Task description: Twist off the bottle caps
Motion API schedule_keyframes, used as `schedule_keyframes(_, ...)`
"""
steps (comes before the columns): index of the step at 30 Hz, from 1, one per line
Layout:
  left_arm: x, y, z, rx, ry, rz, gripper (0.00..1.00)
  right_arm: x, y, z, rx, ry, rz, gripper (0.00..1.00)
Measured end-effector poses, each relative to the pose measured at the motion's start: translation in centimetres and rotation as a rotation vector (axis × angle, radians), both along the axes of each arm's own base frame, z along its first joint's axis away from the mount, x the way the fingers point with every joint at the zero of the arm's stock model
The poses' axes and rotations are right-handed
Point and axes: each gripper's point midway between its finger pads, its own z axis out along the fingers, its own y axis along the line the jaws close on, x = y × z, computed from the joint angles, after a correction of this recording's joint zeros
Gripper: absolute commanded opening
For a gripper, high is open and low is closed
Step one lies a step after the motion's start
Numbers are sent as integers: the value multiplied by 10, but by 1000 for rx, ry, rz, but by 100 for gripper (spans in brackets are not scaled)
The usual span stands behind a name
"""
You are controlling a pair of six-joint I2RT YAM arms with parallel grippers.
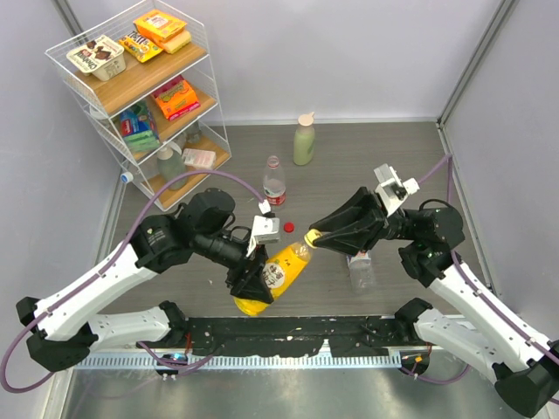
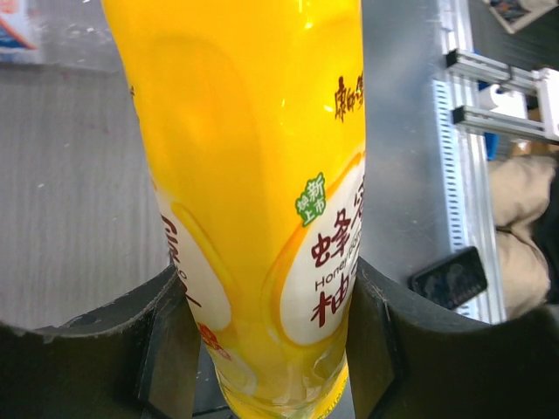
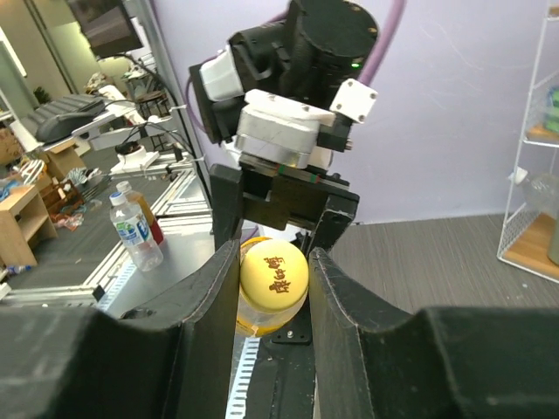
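My left gripper (image 1: 255, 281) is shut on the body of a yellow juice bottle (image 1: 278, 272) and holds it tilted above the table, neck pointing right. In the left wrist view the bottle (image 2: 253, 175) fills the gap between the fingers (image 2: 166, 349). My right gripper (image 1: 314, 236) is shut on the bottle's yellow cap (image 1: 309, 236); in the right wrist view the cap (image 3: 273, 275) sits pressed between both fingers (image 3: 210, 297). A red cap (image 1: 288, 227) lies loose on the table. The pale blue-white cap is by the left side of the wire shelf.
A clear bottle with a red label (image 1: 274, 185) stands behind the red cap. A pale green bottle with a beige cap (image 1: 304, 140) stands at the back. Another clear bottle (image 1: 361, 272) is under my right arm. A wire shelf of snacks (image 1: 140, 96) stands back left.
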Motion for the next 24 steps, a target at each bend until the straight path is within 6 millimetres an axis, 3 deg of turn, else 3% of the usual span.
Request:
schedule_keyframes(7,-17,-2,16,-61,57,-87,0,-17,-8,11,28,-64,24,2)
schedule_keyframes(9,-18,-2,17,-61,64,-88,0,-17,-8,11,29,-65,22,10)
schedule_keyframes(13,-18,-2,17,-56,76,-82,0,-15,-7,10,27,-52,14,37)
schedule_keyframes(14,-18,-1,16,-54,75,-79,0,-14,-7,10,27,-48,11,51)
schedule_keyframes(16,-16,-1,15,-47,71,-69,0,-12,-7,9,25,-38,-3,67)
schedule_keyframes(19,-14,-3,14,-49,53,-64,0,-6,-7,7,20,-23,-39,85)
schedule_keyframes(24,2,-4,6,-20,-12,4,0,10,-7,-2,-1,32,-133,100)
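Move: Between the right fingertips already, the yellow cap sits about 1 cm to the left of the hand point, level with it. From the left hand, which still grips the yellow bottle, this cap is some 6 cm ahead, 11 cm to the right and 10 cm higher. On the table, counted from the right hand and some 25 to 37 cm below it: the red cap 18 cm ahead and 5 left, the opened bottle 27 ahead and 8 left, the lying water bottle 8 ahead and 16 right. Easing back together by about 2 cm and slightly upward, both hands carry the yellow bottle and its pinched cap, then come forward again, the right by some 3 cm. On that return the right fingers spread nearly fully and release the cap, the hand turning clockwise by roughly 10 degrees; the left keeps its grip on the bottle. ##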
